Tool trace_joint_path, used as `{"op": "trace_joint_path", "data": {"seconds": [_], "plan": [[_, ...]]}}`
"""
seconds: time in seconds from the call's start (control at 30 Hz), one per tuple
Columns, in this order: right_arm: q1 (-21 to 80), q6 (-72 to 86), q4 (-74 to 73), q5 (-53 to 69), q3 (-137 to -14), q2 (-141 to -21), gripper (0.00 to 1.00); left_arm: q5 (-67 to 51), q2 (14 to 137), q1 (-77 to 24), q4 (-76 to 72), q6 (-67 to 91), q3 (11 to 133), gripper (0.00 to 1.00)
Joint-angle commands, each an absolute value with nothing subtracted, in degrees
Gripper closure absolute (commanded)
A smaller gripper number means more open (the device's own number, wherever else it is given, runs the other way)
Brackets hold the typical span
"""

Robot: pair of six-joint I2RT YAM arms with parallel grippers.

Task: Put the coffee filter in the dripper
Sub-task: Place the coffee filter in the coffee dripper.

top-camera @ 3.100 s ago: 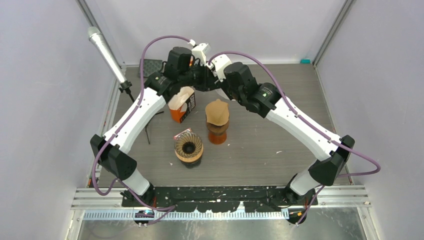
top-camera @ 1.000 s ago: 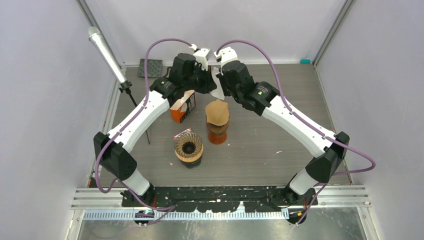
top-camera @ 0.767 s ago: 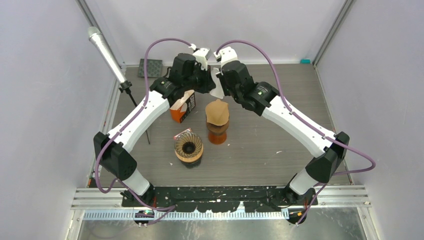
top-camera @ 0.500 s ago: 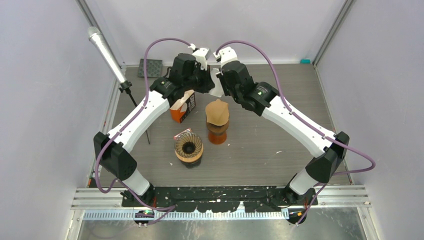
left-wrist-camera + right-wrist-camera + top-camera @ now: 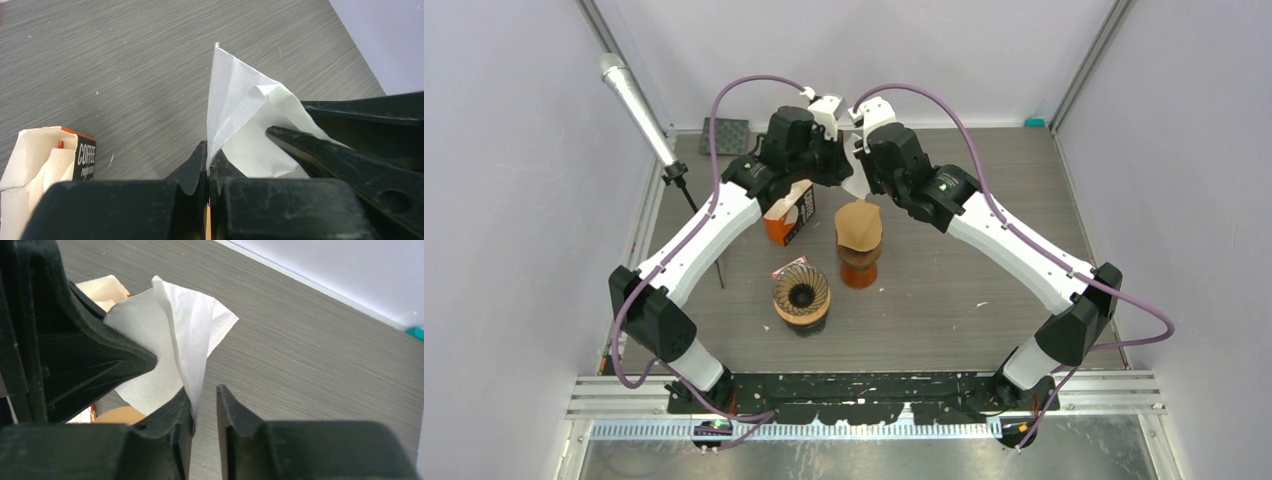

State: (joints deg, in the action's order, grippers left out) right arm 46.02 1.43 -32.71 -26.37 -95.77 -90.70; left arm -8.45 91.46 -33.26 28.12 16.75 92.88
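Observation:
A white paper coffee filter point(image 5: 240, 100) hangs in the air at the back of the table, partly spread apart. My left gripper point(image 5: 208, 157) is shut on one edge of it. My right gripper point(image 5: 204, 395) faces it from the other side with its jaws a little apart. The coffee filter point(image 5: 185, 330) only rests against the right gripper's left finger. In the top view both grippers meet at the coffee filter point(image 5: 856, 176). The amber ribbed dripper point(image 5: 801, 294) stands on the table well in front of them, with nothing in it.
An open orange coffee-filter box point(image 5: 788, 213) stands under the left arm. A brown stand topped with brown paper point(image 5: 859, 240) sits just below the grippers. A metal microphone point(image 5: 636, 108) leans at the back left, and a black pad point(image 5: 726, 135) lies at the back.
The right gripper's jaws have parted and let go of the filter's edge. The left gripper still pinches it. Both arms have hardly moved.

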Motion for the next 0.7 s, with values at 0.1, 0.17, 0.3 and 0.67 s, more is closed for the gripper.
{"op": "trace_joint_path", "data": {"seconds": [0.1,0.17,0.3,0.67], "plan": [[46.03,0.69,-34.77,-16.96,-98.20,-86.61,0.45,-11.90,84.33,-33.48,31.94,12.31,95.46,1.00],[45.97,0.29,-36.45,-12.67,-99.10,-85.32,0.40,-12.27,83.18,-33.46,36.00,9.87,96.66,1.00],[45.69,-4.83,-40.21,-2.28,-99.90,-81.71,0.27,-16.13,81.41,-33.42,46.97,3.52,100.22,1.00],[44.12,-21.52,-57.02,28.30,-103.04,-75.51,0.18,-20.40,75.82,-33.49,75.31,-11.64,104.90,1.00]]}}
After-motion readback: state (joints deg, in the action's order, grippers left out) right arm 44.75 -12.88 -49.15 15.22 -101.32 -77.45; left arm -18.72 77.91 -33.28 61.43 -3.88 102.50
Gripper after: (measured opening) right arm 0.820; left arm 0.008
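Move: The coffee filter is already pinched in the left hand; the grey dripper on its wooden collar, where it is to go, lies about 15 cm back, 9 cm left and 19 cm below that hand. From the left hand, the brown filter in the other dripper is roughly 4 cm back, 1 cm right and 14 cm down, and the coffee box some 5 cm ahead, 12 cm left and 22 cm down. From the right hand, the grey dripper is around 15 cm back, 13 cm left and 21 cm below. The left hand keeps the white filter pinched and draws it back about 13 cm, and to the left and up by roughly half that each, towards a place above the grey dripper, turning some 20 degrees clockwise as its left side rises. The right hand, its fingers only slightly parted at first, opens wide and clears the paper, easing a little left before pulling back and then up as well, turning about 40 degrees counter-clockwise with its spread fingers ending above and beside the brown filter. ##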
